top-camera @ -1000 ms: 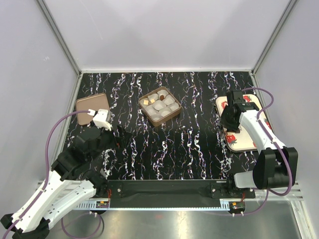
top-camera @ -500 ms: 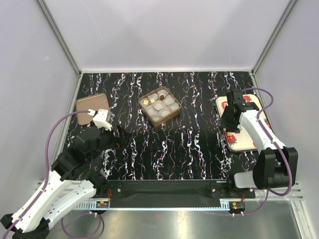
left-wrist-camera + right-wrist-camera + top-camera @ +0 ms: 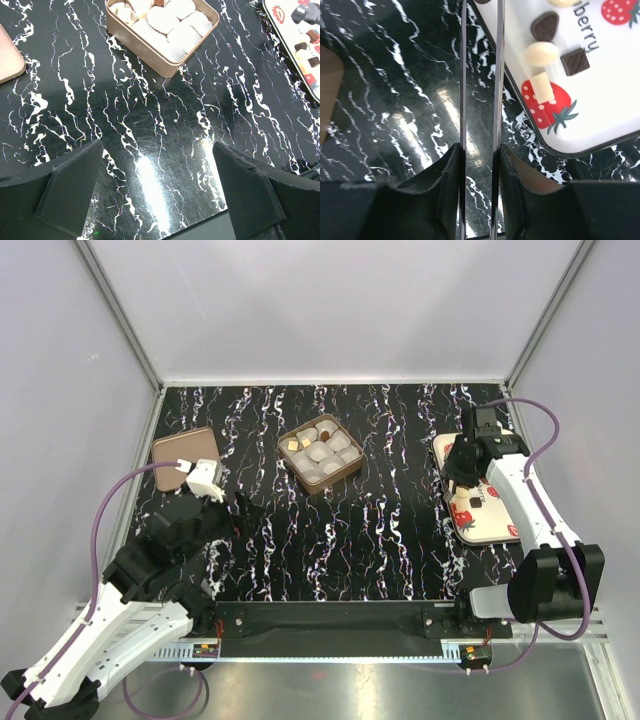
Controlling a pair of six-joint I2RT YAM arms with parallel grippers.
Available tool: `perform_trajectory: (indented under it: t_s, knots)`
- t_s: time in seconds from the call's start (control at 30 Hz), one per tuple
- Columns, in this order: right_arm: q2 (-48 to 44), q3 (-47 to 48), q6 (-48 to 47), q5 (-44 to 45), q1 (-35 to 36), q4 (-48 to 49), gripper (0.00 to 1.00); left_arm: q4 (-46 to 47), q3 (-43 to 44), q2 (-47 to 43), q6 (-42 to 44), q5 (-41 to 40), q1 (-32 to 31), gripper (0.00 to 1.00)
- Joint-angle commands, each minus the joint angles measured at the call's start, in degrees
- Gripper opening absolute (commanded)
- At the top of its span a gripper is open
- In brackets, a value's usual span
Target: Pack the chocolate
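Several chocolate pieces lie on a white strawberry-print tray [image 3: 600, 100]: a dark heart [image 3: 544, 26], a pale round one [image 3: 542, 52], a dark square [image 3: 575, 61] and a pale stick [image 3: 541, 87]. They also show in the top view [image 3: 475, 500]. My right gripper [image 3: 479, 150] is shut on metal tweezers [image 3: 497, 75], whose blades reach along the tray's left edge; a dark bit [image 3: 482, 1] sits at their tips at the frame edge. In the top view the right gripper [image 3: 462, 465] hovers over the tray's far left part. My left gripper [image 3: 160, 195] is open and empty above bare table.
A gold tin [image 3: 320, 453] of white paper cups stands mid-table, with two tan pieces [image 3: 293, 445] and a brown one [image 3: 325, 436] in its cups. Its lid [image 3: 185, 450] lies at the far left. The tin [image 3: 150, 50] is ahead of the left gripper.
My right gripper has moved toward the far end of the tray with the tweezers, uncovering chocolates on the tray's near part. The left arm has not moved.
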Motion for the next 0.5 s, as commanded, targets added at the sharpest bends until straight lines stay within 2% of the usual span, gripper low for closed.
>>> perform_trajectory:
  t_s: [0.0, 0.13, 0.37, 0.47]
  knots:
    - [-0.39, 4.62, -1.06, -2.54, 0.71, 2.35, 0.33, 2.68, -0.23, -0.05, 0.40, -0.27, -0.02, 0.99]
    - [2.06, 10.24, -0.36, -1.94, 6.76, 2.80, 0.33, 2.59, -0.23, -0.05, 0.40, -0.45, 0.07, 0.99]
    - [13.75, 22.54, 2.01, 0.53, 21.70, 4.37, 0.32, 2.50, -0.14, -0.05, 0.40, -0.89, -0.02, 0.99]
    - [18.84, 25.27, 2.71, 1.23, 24.79, 6.23, 0.32, 2.50, -0.14, 0.13, 0.31, -0.98, -0.02, 0.99]
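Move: The paper-lined box lies about 26 cm to the right hand's left and 9 cm ahead, its middle some 4 cm lower; this hand already holds a chocolate, lifted off the tray. The strawberry tray's middle is about 13 cm right and 2 cm ahead of it, and the dark square chocolate about 9 cm right and 1 cm back. From the idle left hand the box is roughly 18 cm ahead, 14 cm right and 12 cm below. Keeping its pinch, the right hand sweeps left some 16 cm towards the box, forward and rising, turning counter-clockwise 20 degrees. ##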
